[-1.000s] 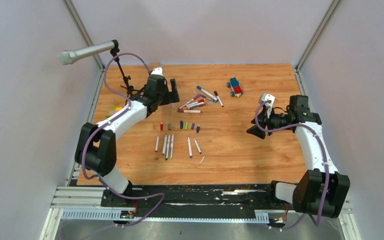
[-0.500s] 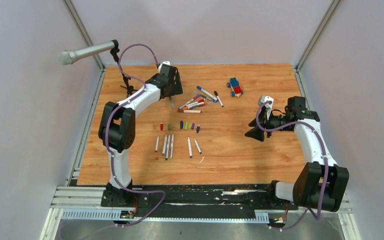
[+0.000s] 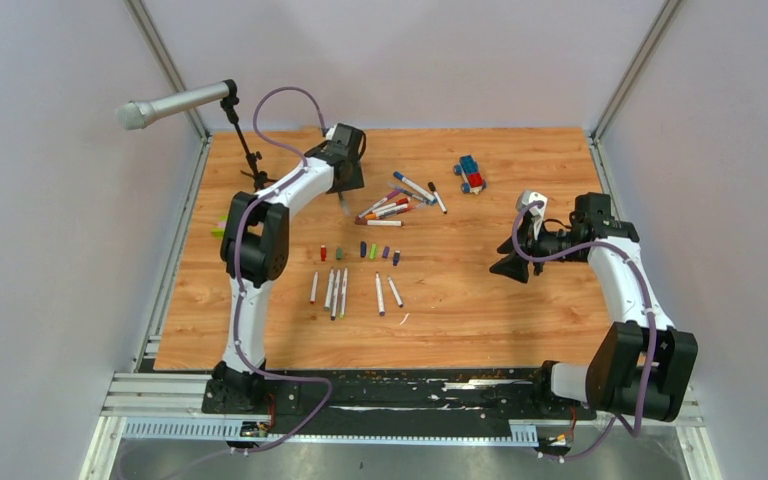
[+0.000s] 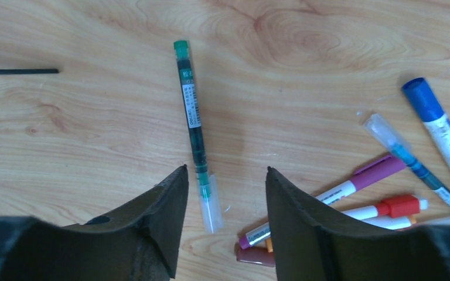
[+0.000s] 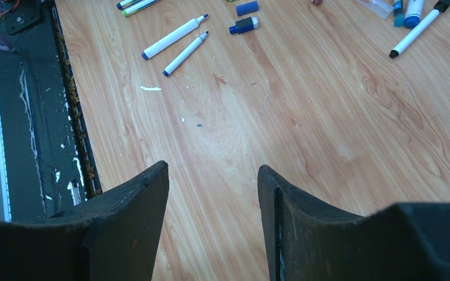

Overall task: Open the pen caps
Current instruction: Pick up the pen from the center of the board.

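My left gripper (image 3: 346,186) (image 4: 225,170) hangs open at the back of the table, over a green pen (image 4: 191,114). The pen's clear cap (image 4: 212,202) lies on the wood between the finger tips, apart from both. Right of it is a pile of capped pens (image 3: 392,205) (image 4: 381,171). Several loose pen caps (image 3: 360,251) sit in a row mid-table, and uncapped pens (image 3: 345,292) lie in a row below them. My right gripper (image 3: 512,262) (image 5: 212,167) is open above bare wood on the right, holding nothing.
A blue-and-red toy car (image 3: 470,173) stands at the back right. A microphone (image 3: 175,103) on a stand reaches over the back left corner. A green-yellow piece (image 3: 218,230) lies at the left edge. The black rail (image 5: 35,117) runs along the near table edge.
The left arm has stretched toward the back and its gripper has settled by the pen pile, its jaws narrower than before. The right arm has barely moved.
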`<state>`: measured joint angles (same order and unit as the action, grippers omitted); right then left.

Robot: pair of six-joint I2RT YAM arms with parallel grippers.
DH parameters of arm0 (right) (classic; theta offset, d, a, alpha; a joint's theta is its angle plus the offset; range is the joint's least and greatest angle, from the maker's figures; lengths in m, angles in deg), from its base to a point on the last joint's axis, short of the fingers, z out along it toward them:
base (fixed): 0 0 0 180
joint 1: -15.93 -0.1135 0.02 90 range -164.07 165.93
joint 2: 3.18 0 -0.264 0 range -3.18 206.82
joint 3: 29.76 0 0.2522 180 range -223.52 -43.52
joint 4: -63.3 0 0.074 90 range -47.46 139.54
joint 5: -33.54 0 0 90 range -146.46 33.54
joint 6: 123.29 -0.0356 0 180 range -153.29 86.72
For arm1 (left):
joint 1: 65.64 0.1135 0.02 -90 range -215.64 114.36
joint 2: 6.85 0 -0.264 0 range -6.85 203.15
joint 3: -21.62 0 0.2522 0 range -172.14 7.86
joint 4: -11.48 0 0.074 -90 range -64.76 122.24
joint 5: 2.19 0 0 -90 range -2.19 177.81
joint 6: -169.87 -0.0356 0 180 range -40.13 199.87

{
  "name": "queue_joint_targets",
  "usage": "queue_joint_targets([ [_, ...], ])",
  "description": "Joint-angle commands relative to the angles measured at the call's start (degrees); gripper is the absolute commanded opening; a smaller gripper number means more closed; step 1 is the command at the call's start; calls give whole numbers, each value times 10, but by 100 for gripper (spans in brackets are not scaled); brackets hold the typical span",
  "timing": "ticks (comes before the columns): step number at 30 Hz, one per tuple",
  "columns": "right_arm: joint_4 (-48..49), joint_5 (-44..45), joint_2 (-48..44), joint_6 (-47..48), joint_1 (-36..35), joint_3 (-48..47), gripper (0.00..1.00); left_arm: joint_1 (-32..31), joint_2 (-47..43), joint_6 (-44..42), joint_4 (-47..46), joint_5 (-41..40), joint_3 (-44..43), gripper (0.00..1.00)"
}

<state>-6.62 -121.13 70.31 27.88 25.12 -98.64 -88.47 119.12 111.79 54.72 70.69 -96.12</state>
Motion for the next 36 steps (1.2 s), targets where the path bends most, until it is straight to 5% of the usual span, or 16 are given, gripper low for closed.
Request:
queue_joint_targets([
  [1,4,-27,3,11,5,-10,58,2,14,9,24,-16,-26,55],
  [24,5,-19,16,5,6,-10,58,16,84,1,63,-26,-68,38],
  [28,4,-19,16,5,6,-10,58,18,85,-10,70,-30,-61,28],
  [34,7,-18,16,3,6,-8,58,20,70,-40,75,-13,-65,0],
  [36,7,-19,16,2,5,-6,58,21,45,-57,67,-17,-66,0],
])
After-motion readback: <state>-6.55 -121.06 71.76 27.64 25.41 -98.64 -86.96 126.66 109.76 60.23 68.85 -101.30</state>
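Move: The green pen lies lengthwise under the left gripper, its middle about 2 cm ahead, 3 cm to the left and 5 cm below. At that same table height, the purple marker is some 2 cm back and 8 cm to the right, the white marker about 7 cm back and 9 cm right, and the black stand's leg tip roughly 6 cm ahead and 14 cm left. From the idle right gripper the green pen is about 30 cm ahead, 43 cm left and 14 cm below. Lower the half-open left gripper about 5 cm onto the green pen, easing some 2 cm left so the pen comes between the fingers, and tip the fingers a touch steeper. Narrow them gradually on the way down, then stop sinking, drift the last bit left and shut them, pinching the barrel between label and clear cap. ##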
